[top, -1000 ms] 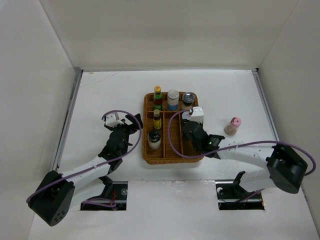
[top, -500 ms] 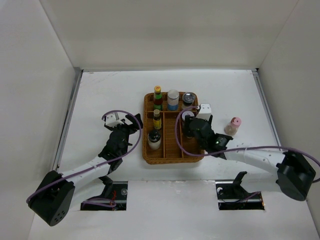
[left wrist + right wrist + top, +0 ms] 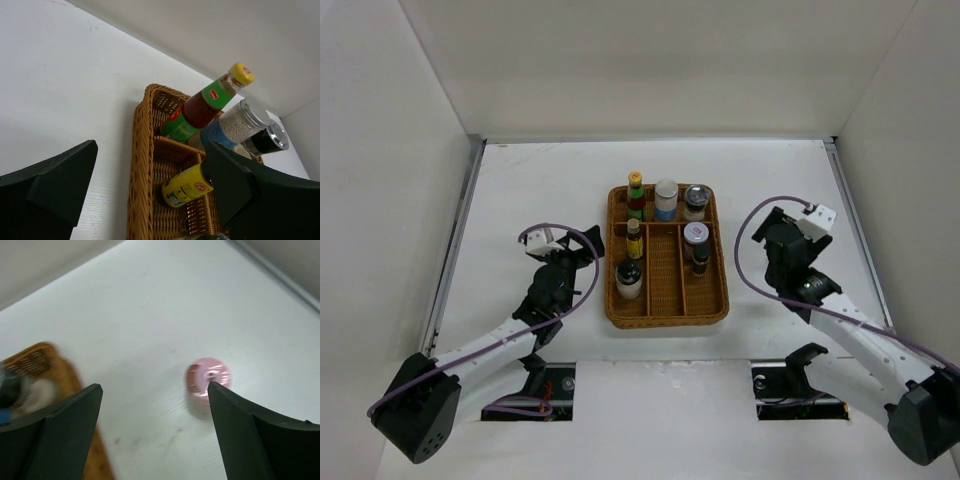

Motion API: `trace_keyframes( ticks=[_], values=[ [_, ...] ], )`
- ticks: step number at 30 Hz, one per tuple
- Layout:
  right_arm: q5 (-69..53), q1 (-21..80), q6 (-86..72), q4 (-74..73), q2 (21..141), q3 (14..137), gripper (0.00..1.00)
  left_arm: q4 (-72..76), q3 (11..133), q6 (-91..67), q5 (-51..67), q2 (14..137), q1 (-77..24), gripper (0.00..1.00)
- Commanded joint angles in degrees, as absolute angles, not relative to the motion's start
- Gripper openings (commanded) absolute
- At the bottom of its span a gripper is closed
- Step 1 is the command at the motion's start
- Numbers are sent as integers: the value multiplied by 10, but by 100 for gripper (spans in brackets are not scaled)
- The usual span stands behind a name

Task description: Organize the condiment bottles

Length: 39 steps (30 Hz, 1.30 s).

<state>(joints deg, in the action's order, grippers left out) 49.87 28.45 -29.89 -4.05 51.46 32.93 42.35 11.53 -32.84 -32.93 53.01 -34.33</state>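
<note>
The wicker tray (image 3: 668,315) holds a green-labelled yellow-capped sauce bottle (image 3: 636,191), a white-capped blue-labelled bottle (image 3: 666,198) and a silver-lidded jar (image 3: 696,199) along its back. A second yellow-capped bottle (image 3: 634,238) and the squat dark-and-white bottle (image 3: 629,279) stand in its left part, and the grey-lidded dark jar (image 3: 697,240) in its right. The pink-capped bottle (image 3: 209,375) stands on the table right of the tray, just inside my open right gripper's (image 3: 155,386) right finger. In the top view that gripper (image 3: 783,250) hides it. My left gripper (image 3: 582,250) is open and empty left of the tray.
The left wrist view looks past the tray's left rim (image 3: 140,150) at the back-row bottles (image 3: 200,107) and the yellow-labelled bottle (image 3: 187,186). White walls close in the table on three sides. A metal rail (image 3: 460,225) runs along the left edge.
My right gripper has left the grey-lidded jar in the tray and swung right, now over the pink-capped bottle. The left arm has shifted only slightly.
</note>
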Motion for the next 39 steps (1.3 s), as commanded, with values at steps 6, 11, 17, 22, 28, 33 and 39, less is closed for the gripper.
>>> trace_keyframes(
  ticks=[6, 11, 17, 22, 28, 33, 39],
  values=[
    [563, 197, -330, -60, 577, 323, 95, 433, 100, -342, -325, 475, -348, 90],
    [462, 163, -324, -34, 589, 325, 90, 430, 103, -344, -322, 480, -354, 90],
    [423, 136, -316, -4, 630, 319, 89, 434, 105, -345, -320, 493, -356, 90],
    [393, 138, -316, 20, 665, 324, 73, 439, 109, -345, -320, 512, -358, 90],
    [431, 157, -307, 22, 639, 323, 44, 443, 112, -345, -320, 532, -357, 90],
    [470, 273, -287, -34, 526, 319, 41, 444, 116, -344, -312, 547, -347, 90],
    [452, 416, -331, -213, 415, 333, 41, 442, 115, -344, -312, 552, -316, 91]
  ],
)
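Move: The pink-capped bottle stands about 5 cm to the right gripper's right, 2 cm ahead and some 11 cm below. The tray's middle lies roughly 25 cm left of this gripper, 4 cm ahead; inside its near side edge are the white-lidded jar, about 18 cm left and 4 cm ahead, and the small dark bottle, 17 cm left and 1 cm back. From the left gripper the pink-capped bottle is about 56 cm right and almost level ahead. Swing the open right gripper right about 6 cm, then sink it with a little forward reach, tipping the fingers down, until it is some 8 cm lower. Pinch the pink-capped bottle by its cap, lift it about 8 cm and carry it left about 10 cm and a little back towards the tray, turning counter-clockwise some 20 degrees. Let the open left gripper rise slightly, then sink. ##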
